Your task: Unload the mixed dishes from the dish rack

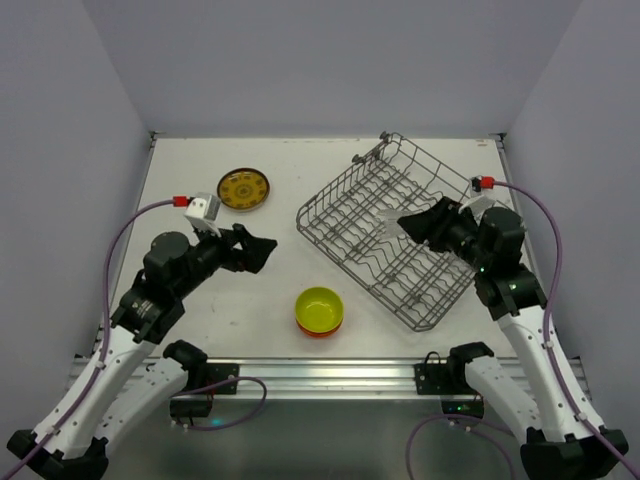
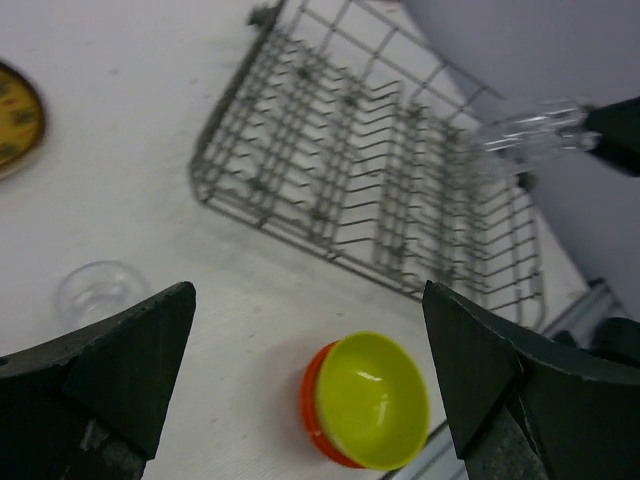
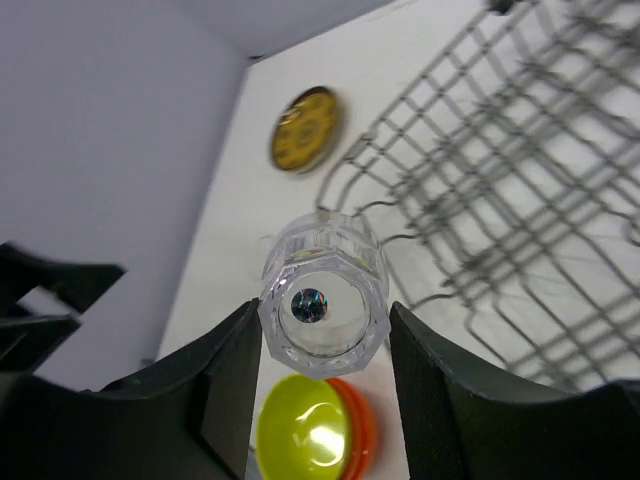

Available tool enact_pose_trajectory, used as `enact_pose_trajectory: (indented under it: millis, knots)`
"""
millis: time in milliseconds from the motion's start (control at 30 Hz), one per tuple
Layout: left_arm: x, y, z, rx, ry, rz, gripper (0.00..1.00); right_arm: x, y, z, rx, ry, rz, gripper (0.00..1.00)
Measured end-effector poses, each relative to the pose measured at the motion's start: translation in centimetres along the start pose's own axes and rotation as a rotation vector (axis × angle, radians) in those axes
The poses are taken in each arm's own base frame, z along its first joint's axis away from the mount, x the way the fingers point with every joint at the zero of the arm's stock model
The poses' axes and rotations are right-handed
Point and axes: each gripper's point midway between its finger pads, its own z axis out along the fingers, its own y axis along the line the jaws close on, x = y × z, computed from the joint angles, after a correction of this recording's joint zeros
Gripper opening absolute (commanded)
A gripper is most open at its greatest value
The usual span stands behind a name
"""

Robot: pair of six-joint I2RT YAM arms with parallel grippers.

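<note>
The grey wire dish rack [image 1: 355, 272] sits skewed at the right of the table. My right gripper [image 1: 415, 225] hovers above it, shut on a small clear glass [image 3: 322, 305] lying sideways between its pads; the same glass [image 2: 525, 130] shows above the rack [image 2: 300, 215] in the left wrist view. My left gripper [image 1: 262, 250] is open and holds nothing. A yellow-green bowl [image 1: 319, 308] is nested in an orange bowl [image 1: 320, 331] near the front edge. The patterned plate [image 1: 243, 189] lies at the back left. Another clear glass [image 2: 97, 292] stands on the table under my left arm.
Grey walls close in the table on the left, back and right. A metal rail [image 1: 320, 375] runs along the near edge between the arm bases. The stacked bowls [image 2: 372, 400] lie just ahead of my left gripper [image 2: 308, 300].
</note>
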Motion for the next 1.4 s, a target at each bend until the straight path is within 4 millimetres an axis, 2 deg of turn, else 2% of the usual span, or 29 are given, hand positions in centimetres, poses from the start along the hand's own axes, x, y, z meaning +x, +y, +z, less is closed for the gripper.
enact_pose_trajectory:
  millis: [67, 200, 300, 400, 533, 667, 700, 867, 967, 1033, 1100, 1400]
  knots:
    - [-0.2, -3.3, 0.6, 0.186, -0.019, -0.062, 1.00, 0.4, 2.8, 0.2, -0.180, 0.008, 0.012, 0.27]
    - [0.2, -8.5, 1.2, 0.498, -0.028, -0.193, 1.00, 1.3, 7.4, -0.5, -0.484, 0.046, 0.038, 0.28]
    - [0.8, -11.1, 1.2, 0.642, 0.010, -0.252, 1.00, 1.2, 10.5, -1.5, -0.654, 0.061, 0.021, 0.28]
    - [0.4, -13.6, 0.9, 0.768, 0.016, -0.268, 0.99, 1.4, 13.5, -2.8, -0.808, 0.078, -0.013, 0.28]
    - [0.0, -15.6, 0.6, 0.869, 0.008, -0.282, 0.91, 3.0, 15.8, -3.6, -0.934, 0.133, -0.046, 0.29]
    - [-0.7, -16.8, 0.1, 0.918, -0.021, -0.278, 0.75, 3.8, 16.5, -3.5, -0.972, 0.163, -0.052, 0.28]
    - [-0.9, -16.8, 0.1, 0.920, -0.029, -0.278, 0.67, 3.6, 16.8, -3.7, -0.988, 0.149, -0.061, 0.28]
    - [-1.4, -17.0, 0.1, 0.923, -0.053, -0.277, 0.48, 3.1, 17.3, -4.3, -1.020, 0.112, -0.088, 0.28]
    - [-1.4, -17.0, 0.1, 0.925, -0.055, -0.276, 0.48, 3.1, 17.3, -4.3, -1.021, 0.105, -0.095, 0.28]
    - [-1.4, -17.0, 0.1, 0.923, -0.055, -0.277, 0.57, 3.0, 17.3, -4.2, -1.016, 0.097, -0.098, 0.28]
    - [-1.3, -17.0, 0.2, 0.918, -0.054, -0.275, 0.62, 2.9, 17.2, -4.1, -1.008, 0.087, -0.106, 0.28]
    - [-2.5, -17.9, -0.4, 0.944, -0.078, -0.251, 0.62, 2.9, 16.3, -3.6, -0.945, 0.042, -0.164, 0.27]
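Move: The glass, its base pinched in the right fingers, lies roughly 27 cm to the left hand's right, 6 cm ahead and about level. From the right hand, the open left gripper is some 30 cm to the left, 4 cm back and near level. The green bowl stack stands about 14 cm to the left hand's right, 8 cm back and 21 below; the standing glass is some 4 cm ahead, 1 cm left and 22 below. Swinging in towards each other above the bowls, both hands also rise and draw back: the left goes about 14 cm right, turning clockwise, its left side dipping, while the right carries the glass some 12 cm left, turning counter-clockwise and tipping up. They slow sharply midway; the left fingers close partly at the glass's open end, and the right keeps its pinch on the base. ##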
